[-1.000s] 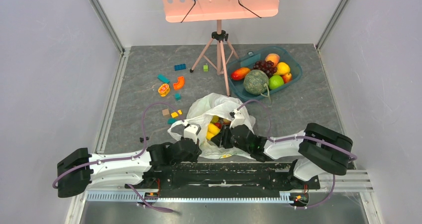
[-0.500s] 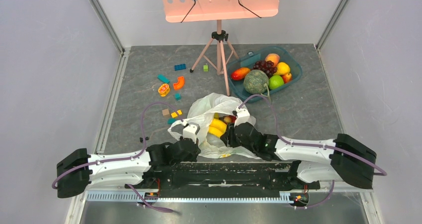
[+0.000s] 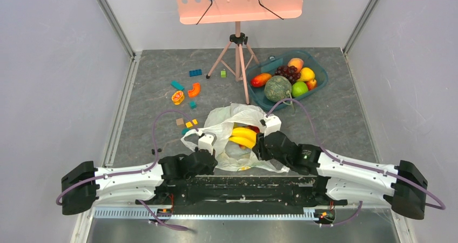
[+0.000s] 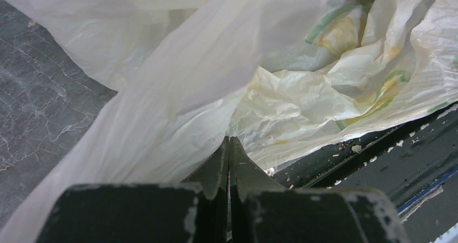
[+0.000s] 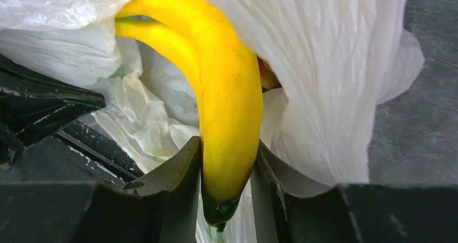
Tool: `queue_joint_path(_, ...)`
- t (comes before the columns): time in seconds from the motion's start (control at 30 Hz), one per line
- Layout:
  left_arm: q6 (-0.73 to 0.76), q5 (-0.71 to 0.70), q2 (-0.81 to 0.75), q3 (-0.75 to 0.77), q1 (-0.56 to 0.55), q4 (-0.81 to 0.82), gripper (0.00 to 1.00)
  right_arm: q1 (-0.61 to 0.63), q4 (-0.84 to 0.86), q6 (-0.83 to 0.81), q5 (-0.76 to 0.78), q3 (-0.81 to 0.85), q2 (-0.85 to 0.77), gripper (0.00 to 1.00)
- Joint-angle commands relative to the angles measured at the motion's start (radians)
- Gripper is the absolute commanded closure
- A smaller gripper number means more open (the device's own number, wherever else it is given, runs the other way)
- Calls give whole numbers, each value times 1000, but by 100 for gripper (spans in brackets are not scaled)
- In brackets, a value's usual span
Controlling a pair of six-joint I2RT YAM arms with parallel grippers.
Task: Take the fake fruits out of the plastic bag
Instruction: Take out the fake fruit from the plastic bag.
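Note:
The plastic bag (image 3: 224, 119) lies crumpled just beyond the arm bases, its mouth facing them. A yellow banana bunch (image 3: 243, 136) sticks out of that mouth, with a bit of a red fruit (image 3: 253, 128) behind it. My right gripper (image 3: 260, 144) is shut on one banana near its tip. In the right wrist view the banana (image 5: 227, 86) runs up between the fingers (image 5: 183, 167) into the bag (image 5: 324, 75). My left gripper (image 3: 207, 146) is shut, pinching the bag's near-left edge; the left wrist view shows the closed gripper (image 4: 229, 141) against taut white film (image 4: 178, 81).
A teal bin (image 3: 320, 70) at the far right holds a netted melon (image 3: 277, 88), dark grapes (image 3: 284, 71) and other fruit. A tripod stand (image 3: 237, 59) rises behind the bag. Toy blocks (image 3: 186, 92) lie scattered at the far left. The black base rail (image 3: 243, 186) runs along the near edge.
My right arm has stretched out to the right and away, drawing the banana bunch further out of the bag's mouth. The left gripper has stayed put on the bag.

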Motion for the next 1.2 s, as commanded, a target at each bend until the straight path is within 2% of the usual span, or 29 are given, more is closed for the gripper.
queue_joint_path(0.0, -24, -28, -20, 33, -4, 3, 98, 2, -129, -35, 14, 66, -53, 79)
queue_joint_path(0.53, -40, -34, -46, 29, -5, -26, 98, 0, -361, -60, 46, 169, -186, 82)
queue_joint_path(0.77, -40, -33, -54, 27, -4, -32, 98, 0, -304, -64, -5, 207, -237, 84)
queue_joint_path(1.17, -40, -38, -77, 30, -4, -52, 98, -9, -165, -116, -117, 288, -163, 86)
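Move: The right hand already holds the bananas by one end; their middle is about 6 cm to its left and 4 cm ahead. The fruit basket lies some 25 cm ahead and 12 cm to its right, about 7 cm lower. The bag's middle is 9 cm left, 4 cm ahead and 6 cm below. From the left hand, at the bag's near-left rim, the basket is about 31 cm ahead and 28 cm right. Still pinching the bananas by one end, the right hand first draws them about 4 cm to the right and slightly back across the bag's mouth. It then turns the motion upwards, rising to some 9 cm above where it began and swinging back left near the top. The shut left fingers keep their hold on the bag's rim, nearly still. ##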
